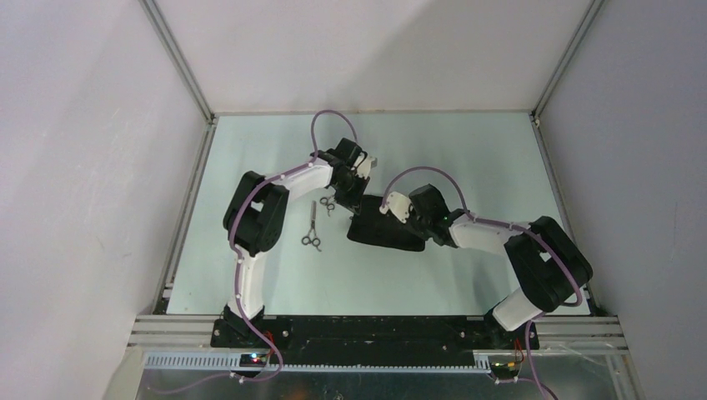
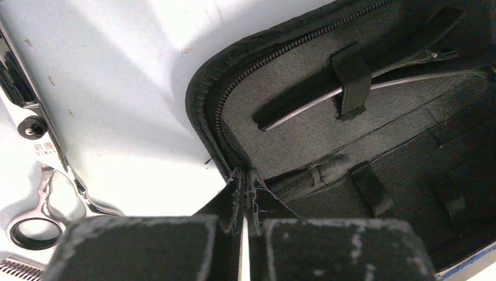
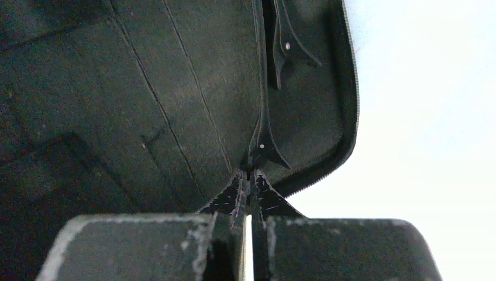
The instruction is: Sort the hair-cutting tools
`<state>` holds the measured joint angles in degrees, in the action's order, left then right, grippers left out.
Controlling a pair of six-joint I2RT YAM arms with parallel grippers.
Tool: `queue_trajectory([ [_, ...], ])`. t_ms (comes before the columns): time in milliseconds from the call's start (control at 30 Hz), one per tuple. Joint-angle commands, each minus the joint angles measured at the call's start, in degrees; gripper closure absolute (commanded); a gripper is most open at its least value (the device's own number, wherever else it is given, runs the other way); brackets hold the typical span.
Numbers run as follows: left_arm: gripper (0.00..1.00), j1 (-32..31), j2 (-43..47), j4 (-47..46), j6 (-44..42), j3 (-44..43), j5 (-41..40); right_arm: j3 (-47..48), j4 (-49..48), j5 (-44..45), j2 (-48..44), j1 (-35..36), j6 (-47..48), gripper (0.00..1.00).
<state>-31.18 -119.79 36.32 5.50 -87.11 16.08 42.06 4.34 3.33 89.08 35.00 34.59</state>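
The black pouch [image 1: 392, 237] lies open in the middle of the table. My left gripper [image 1: 355, 197] [image 2: 245, 182] is shut, its tips pinching the pouch's zipped rim [image 2: 205, 99]. A long thin tool [image 2: 304, 105] is tucked under an elastic loop inside. My right gripper [image 1: 386, 218] [image 3: 251, 182] is shut on the tail of a black hair clip [image 3: 261, 137] that lies along the pouch lining. A second clip [image 3: 281, 47] lies beyond it. Two silver scissors [image 1: 312, 227] [image 1: 328, 202] rest left of the pouch; one ring handle [image 2: 35, 231] shows by my left fingers.
Grey walls and metal rails [image 1: 188, 208] close in the pale table on three sides. Bare table surface [image 1: 467, 158] stretches behind and to the right of the pouch. A toothed metal edge [image 2: 17, 269] shows at the left wrist view's bottom corner.
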Motion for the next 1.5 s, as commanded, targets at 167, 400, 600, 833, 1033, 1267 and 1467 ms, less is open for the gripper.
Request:
queue_trajectory([
  [167,1.00,-1.36,1.66,0.62,-3.61,1.76,-2.31,2.01,-5.73,-6.82,4.52,-1.43,10.17,1.00],
  [400,1.00,-2.05,2.55,-0.08,-4.69,2.56,-1.71,3.31,-6.64,-10.12,5.56,-1.73,16.17,1.00],
  [600,1.00,-2.29,2.87,-0.57,-4.62,2.89,-1.53,4.95,-5.27,-12.07,8.08,-1.07,18.02,0.99],
  [833,1.00,-2.41,3.17,-0.86,-4.66,3.19,-1.79,5.12,-4.86,-13.25,9.48,-0.64,17.89,0.97],
  [1033,1.00,-2.69,3.63,-0.96,-4.56,3.45,-2.26,5.00,-1.05,-14.78,7.50,0.14,15.93,0.86],
  [1267,1.00,-3.04,3.68,-1.26,-4.14,3.52,-2.52,4.94,2.05,-14.19,2.54,-0.44,11.72,0.63],
  [1467,1.00,-3.23,3.72,-1.33,-3.71,3.39,-2.50,3.07,0.64,-13.95,-9.33,-4.48,2.07,0.56],
])
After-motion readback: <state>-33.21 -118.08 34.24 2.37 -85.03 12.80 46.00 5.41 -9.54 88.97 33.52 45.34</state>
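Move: The right hand still pinches the rear end of a hair clip. The elastic loop it is bound for lies about 11 cm to its left and 5 cm ahead, a centimetre or so lower. An already stowed clip lies some 8 cm left and 6 cm ahead; the black case's middle is about 10 cm left and 1 cm ahead. From the left hand, shut on the case's left edge, the loop is roughly 7 cm to the right, level with it. The right hand pushes the clip about 5 cm forward-left along the loop, opens, and backs off, rising slightly. ##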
